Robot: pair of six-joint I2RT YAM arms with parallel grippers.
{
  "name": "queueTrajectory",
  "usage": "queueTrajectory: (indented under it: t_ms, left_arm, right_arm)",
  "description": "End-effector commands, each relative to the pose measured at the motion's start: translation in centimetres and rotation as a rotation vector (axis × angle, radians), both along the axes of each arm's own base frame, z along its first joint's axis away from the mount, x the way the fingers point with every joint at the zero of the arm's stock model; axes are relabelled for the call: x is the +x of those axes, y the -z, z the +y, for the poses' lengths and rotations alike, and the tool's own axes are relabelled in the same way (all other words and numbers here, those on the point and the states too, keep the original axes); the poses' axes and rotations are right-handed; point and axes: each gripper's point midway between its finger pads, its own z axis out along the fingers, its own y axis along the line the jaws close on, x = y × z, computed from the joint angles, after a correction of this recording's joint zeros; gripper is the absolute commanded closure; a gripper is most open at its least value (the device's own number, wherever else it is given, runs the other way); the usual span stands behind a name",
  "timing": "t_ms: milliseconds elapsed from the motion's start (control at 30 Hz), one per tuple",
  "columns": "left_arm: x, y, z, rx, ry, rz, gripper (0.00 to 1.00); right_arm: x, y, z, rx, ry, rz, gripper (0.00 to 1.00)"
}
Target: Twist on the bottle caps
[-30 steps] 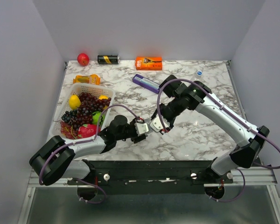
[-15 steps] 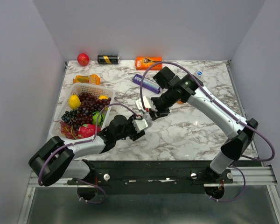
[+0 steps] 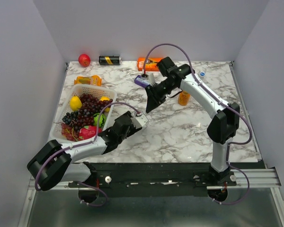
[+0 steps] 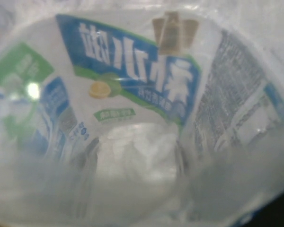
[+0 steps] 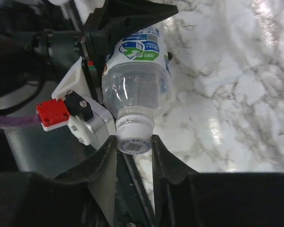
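Observation:
A clear bottle [image 5: 139, 90] with a blue, green and white label is held off the table, its neck pointing at the right wrist camera. My left gripper [image 3: 135, 121] is shut on its labelled body, which fills the left wrist view [image 4: 132, 94] and hides the fingers there. A whitish cap [image 5: 135, 139] sits on the bottle's neck. My right gripper [image 5: 135, 143] is shut on it, one black finger [image 5: 106, 153] on each side. A short orange bottle [image 3: 183, 98] stands in front of the right arm. A blue cap [image 3: 202, 74] lies at the back right.
A white basket [image 3: 85, 88] of grapes and other fruit sits at the left, an orange packet [image 3: 88, 80] behind it. Along the back wall are a red fruit [image 3: 84, 59], a black can [image 3: 110, 60] and an orange box [image 3: 150, 63]. A purple box [image 3: 141, 81] lies by the right forearm.
My right arm has swung left and back from the front middle, and its gripper has closed on the cap. My left gripper has turned the bottle's neck up towards it.

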Motion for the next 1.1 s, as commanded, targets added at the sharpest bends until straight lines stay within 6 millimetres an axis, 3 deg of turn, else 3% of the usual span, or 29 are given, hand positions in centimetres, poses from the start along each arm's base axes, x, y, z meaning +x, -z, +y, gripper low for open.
queueTrajectory:
  t_ms: [0,67,133,167,200,300,400,500,600,767,867,900,1067]
  left_arm:
    - [4.6,-10.4,0.5,-0.197,-0.209,-0.299,1.0]
    - [4.5,-9.9,0.7,-0.184,-0.215,-0.282,1.0]
    - [4.3,-9.0,0.7,-0.163,-0.204,-0.252,1.0]
    - [4.1,-8.5,0.2,-0.159,-0.177,-0.23,1.0]
    - [3.9,-7.9,0.2,-0.146,-0.168,-0.213,1.0]
    - [3.3,-6.6,-0.7,-0.136,-0.103,-0.166,1.0]
    - [2.3,-5.6,-2.1,-0.153,-0.014,-0.104,1.0]
    - [1.1,-4.8,-3.6,-0.161,0.089,-0.028,1.0]
    - [-0.7,-4.3,-5.4,-0.164,0.239,0.048,1.0]
    - [-4.3,-4.2,-7.6,-0.15,0.5,0.132,1.0]
    - [-5.5,-4.5,-8.0,-0.14,0.59,0.132,1.0]
    - [-5.6,-4.6,-8.0,-0.138,0.599,0.131,1.0]
    - [-5.4,-5.0,-8.1,-0.129,0.621,0.115,1.0]
  right_arm:
    - [-3.1,-0.7,1.3,0.084,0.162,0.668,1.0]
    - [-3.1,-1.2,1.5,0.11,0.136,0.659,0.96]
    - [-2.8,-1.4,1.6,0.114,0.148,0.654,0.76]
    - [-2.4,-2.5,1.7,0.14,0.149,0.638,0.66]
    - [-1.8,-3.5,1.8,0.175,0.141,0.602,0.49]
    - [0.7,-7.7,1.2,0.266,0.117,0.377,0.39]
    - [2.9,-10.9,-0.6,0.316,0.083,0.074,0.36]
    - [3.7,-11.2,-2.2,0.297,0.003,-0.168,0.35]
    - [2.4,-10.6,-4.0,0.277,-0.133,-0.37,0.34]
    - [-2.8,-8.8,-6.4,0.257,-0.557,-0.751,0.34]
    - [-4.3,-7.8,-6.7,0.242,-0.696,-0.946,0.34]
    - [-3.9,-8.2,-6.3,0.249,-0.712,-1.027,0.34]
    - [-5.1,-7.7,-5.6,0.261,-0.865,-1.179,0.34]
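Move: The white cap on the clear bottle is already between the right hand's fingertips. The left hand holds the bottle body with its neck slanting up to the right, so the cap lies some 7 cm to that hand's right, 7 cm above it and barely 1 cm ahead. From the right hand, the orange bottle stands about 15 cm right, 7 cm ahead and 13 cm lower; the purple box lies straight ahead, about 13 cm out and 17 cm lower. The right hand, already pinching the white cap, stays almost in place and twists it some 30 degrees in the tightening sense, clockwise looking from the hand down onto the cap, then opens its fingers, comes free and lifts about 11 cm before swinging back and to the right, sinking a little and rolling back the other way. The left hand keeps its hold on the bottle, going forward and up a few centimetres and then drawing it back and right about 7 cm each way while turning it clockwise some 30 degrees. ##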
